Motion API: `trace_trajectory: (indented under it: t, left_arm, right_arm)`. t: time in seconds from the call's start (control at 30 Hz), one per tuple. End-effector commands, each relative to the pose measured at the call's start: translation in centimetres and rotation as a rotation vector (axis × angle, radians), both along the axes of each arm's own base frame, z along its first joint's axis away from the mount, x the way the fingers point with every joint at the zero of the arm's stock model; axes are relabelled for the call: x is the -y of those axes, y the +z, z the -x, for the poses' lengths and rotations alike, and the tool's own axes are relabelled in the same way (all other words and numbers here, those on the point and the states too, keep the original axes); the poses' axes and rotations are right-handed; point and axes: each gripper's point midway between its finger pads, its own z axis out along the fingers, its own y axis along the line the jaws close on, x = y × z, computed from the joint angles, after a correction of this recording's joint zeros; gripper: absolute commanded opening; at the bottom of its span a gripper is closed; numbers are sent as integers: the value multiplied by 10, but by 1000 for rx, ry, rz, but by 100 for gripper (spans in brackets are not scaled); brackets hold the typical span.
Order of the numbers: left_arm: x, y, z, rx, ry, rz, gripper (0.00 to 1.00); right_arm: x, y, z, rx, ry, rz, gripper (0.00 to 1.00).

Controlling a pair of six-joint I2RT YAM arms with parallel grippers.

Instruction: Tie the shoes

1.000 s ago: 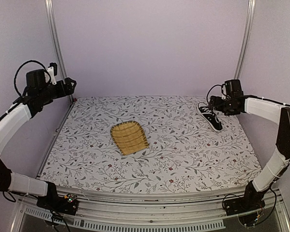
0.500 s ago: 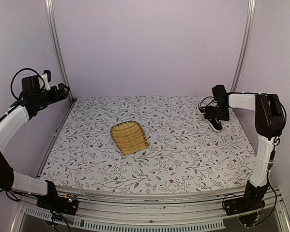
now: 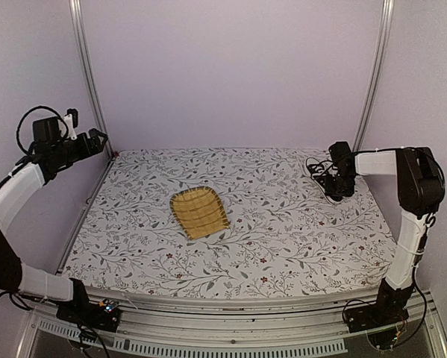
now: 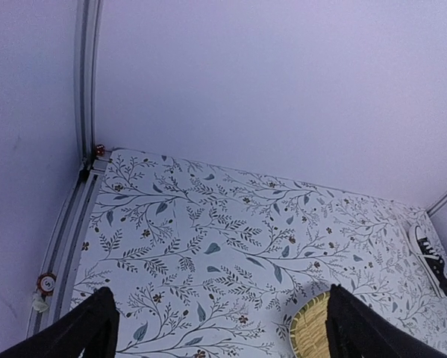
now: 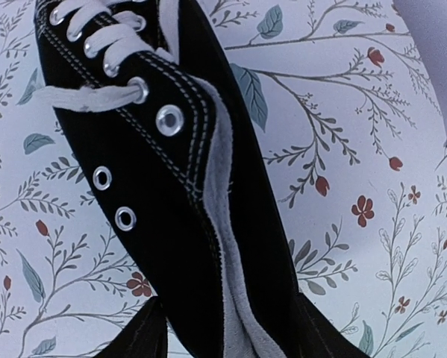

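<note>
The black canvas shoe [image 5: 171,171] with white laces lies on the floral table at the far right, its toe pointing away from my right wrist camera. In the top view most of the shoe [image 3: 330,195] is covered by my right gripper [image 3: 338,183]. My right gripper [image 5: 229,309] straddles the heel end of the collar. Both fingers press on the canvas sides and the opening is pinched narrow. My left gripper [image 3: 96,138] hangs high at the far left, open and holding nothing. Between the wide-apart fingers of the left gripper [image 4: 221,297] only tablecloth shows, with the shoe [image 4: 430,253] far off to the right.
A yellow woven mat [image 3: 199,212] lies near the table's middle; the mat [image 4: 313,335] also shows by my left gripper's right finger. Metal frame posts [image 3: 86,74] stand at the back corners. The shoe sits close to the right wall and back edge.
My right gripper has come down over the shoe's heel end and its jaws have narrowed onto the collar. The left arm drew back slightly toward the left wall, then held still.
</note>
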Motion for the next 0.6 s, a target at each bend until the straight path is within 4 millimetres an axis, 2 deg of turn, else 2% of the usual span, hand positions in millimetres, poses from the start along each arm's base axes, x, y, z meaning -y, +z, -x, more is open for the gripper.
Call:
trace_trajectory:
  t: [0.0, 0.17, 0.27, 0.37, 0.43, 0.47, 0.57]
  left_arm:
    - [-3, -1, -2, 3, 0, 12, 97]
    - [-4, -2, -1, 0, 8, 9, 97]
    - [-5, -2, -2, -1, 10, 9, 97]
    - [-4, -3, -2, -3, 7, 13, 97]
    - [-4, -3, -2, -4, 6, 16, 97]
    - [-4, -4, -2, -5, 5, 17, 97]
    - [-3, -2, -2, -2, 1, 20, 97]
  right_arm:
    - [-4, -6, 12, -28, 17, -35, 43]
    - [-9, 4, 16, -13, 39, -60, 28]
    - [-13, 22, 21, 22, 56, -89, 20]
    - [-16, 42, 25, 62, 69, -111, 4]
    - [-19, 56, 27, 84, 81, -133, 3]
    - [-20, 56, 34, 75, 88, -142, 2]
    - [-30, 79, 41, 110, 122, -193, 2]
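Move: Right at the half-closed right fingers is the shoe's heel; the shoe runs forward and left from there, its middle about 9 cm ahead, 5 cm left and 2 cm below the hand. The loose lace end sticks out some 13 cm ahead and 9 cm left, at about fingertip height. From the left hand, the shoe's middle lies roughly 80 cm right, 14 cm ahead and 28 cm down. Closing on the rear rim of the shoe, the right fingers go from about half open to nearly shut while the hand all but holds its place low at the heel. With the pinch nearly closed, the hand then draws up about 4.5 cm and back some 3 cm, edging slightly left, the wrist tilting only a few degrees. ##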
